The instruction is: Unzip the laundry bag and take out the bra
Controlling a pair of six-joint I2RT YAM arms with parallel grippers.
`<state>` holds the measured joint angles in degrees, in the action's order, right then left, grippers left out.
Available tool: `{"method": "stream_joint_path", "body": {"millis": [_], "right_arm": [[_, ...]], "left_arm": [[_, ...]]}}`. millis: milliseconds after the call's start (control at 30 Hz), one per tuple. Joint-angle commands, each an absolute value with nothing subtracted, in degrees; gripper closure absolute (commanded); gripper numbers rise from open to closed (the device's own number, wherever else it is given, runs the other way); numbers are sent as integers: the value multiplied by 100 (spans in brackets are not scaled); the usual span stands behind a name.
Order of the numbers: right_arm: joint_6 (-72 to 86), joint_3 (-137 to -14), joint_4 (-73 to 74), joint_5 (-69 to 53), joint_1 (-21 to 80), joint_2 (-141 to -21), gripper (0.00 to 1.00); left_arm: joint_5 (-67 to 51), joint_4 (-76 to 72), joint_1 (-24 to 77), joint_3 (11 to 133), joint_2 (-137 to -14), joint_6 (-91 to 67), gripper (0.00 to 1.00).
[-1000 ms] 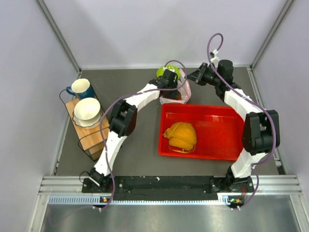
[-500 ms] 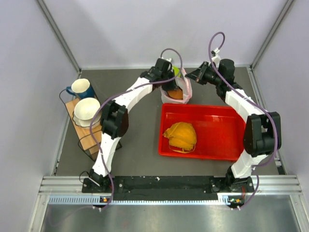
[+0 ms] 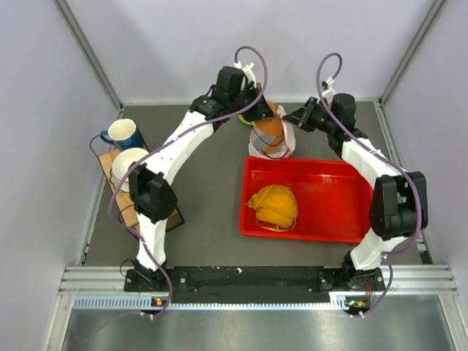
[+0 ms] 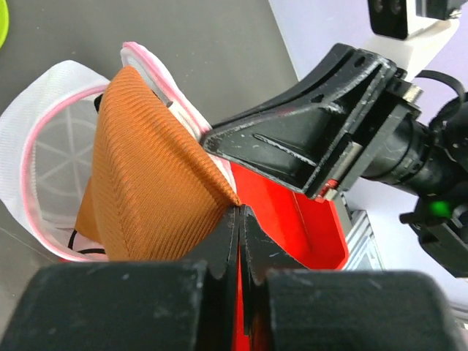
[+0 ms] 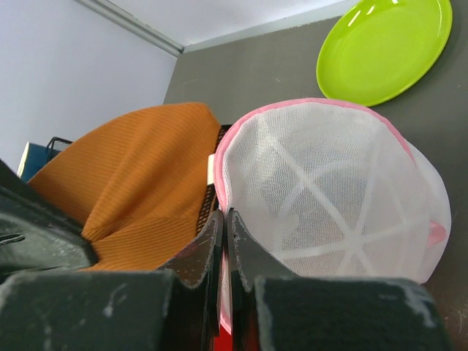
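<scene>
The laundry bag (image 3: 272, 150), white mesh with pink trim, hangs open just behind the red tray. My right gripper (image 3: 291, 119) is shut on its pink rim (image 5: 221, 183); the mesh dome (image 5: 329, 197) fills the right wrist view. The orange bra (image 3: 272, 128) sticks up out of the bag's opening. My left gripper (image 3: 265, 115) is shut on the bra's upper edge (image 4: 168, 175), pinching its corner between the fingertips, and holds it raised. The open bag half (image 4: 44, 146) lies below the bra in the left wrist view. The bra (image 5: 139, 183) also shows beside the bag in the right wrist view.
A red tray (image 3: 336, 208) in front of the bag holds another orange garment (image 3: 273, 206). A lime-green plate (image 5: 384, 47) lies behind the bag. A wooden rack at the left carries a blue mug (image 3: 123, 134) and a white bowl (image 3: 132, 167).
My left gripper has risen, pulling the orange bra up out of the bag. The right gripper has kept its hold on the bag's rim.
</scene>
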<state>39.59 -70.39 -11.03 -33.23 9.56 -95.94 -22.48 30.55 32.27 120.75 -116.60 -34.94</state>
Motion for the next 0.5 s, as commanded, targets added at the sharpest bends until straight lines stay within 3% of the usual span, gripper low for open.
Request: {"method": "stream_joint_path", "body": {"millis": [0, 467], "right_arm": [[3946, -7049, -1283, -3252, 897, -9299, 100], [4148, -7084, -1319, -3313, 817, -9176, 100]], "left_arm": [[-2628, 2795, 3243, 11901, -11022, -3691, 100], [-2601, 2672, 3567, 11866, -9475, -3657, 100]]}}
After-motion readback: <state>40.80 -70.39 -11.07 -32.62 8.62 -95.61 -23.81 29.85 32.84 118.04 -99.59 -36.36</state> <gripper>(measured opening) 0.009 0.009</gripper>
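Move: The left hand holds the orange bra, hanging down over the laundry bag. From that hand the red box's middle is about 14 cm back, 10 cm to the right and 27 cm below. The yellow bra in the box lies some 16 cm back, straight in line and 26 cm below, and the bag about 5 cm ahead, 2 cm left and 22 cm below. From the right hand, which pinches the bag's rim, the bag's middle is some 2 cm ahead, 6 cm left and 17 cm below. Still pinching the orange bra, the left hand draws it up and away from the laundry bag, rising about 13 cm with gathering speed while coming back some 7 cm and a little to the left; the wrist tips its fingers slightly upward. The right hand stays almost in place and keeps its shut grip on the bag's pink rim. ##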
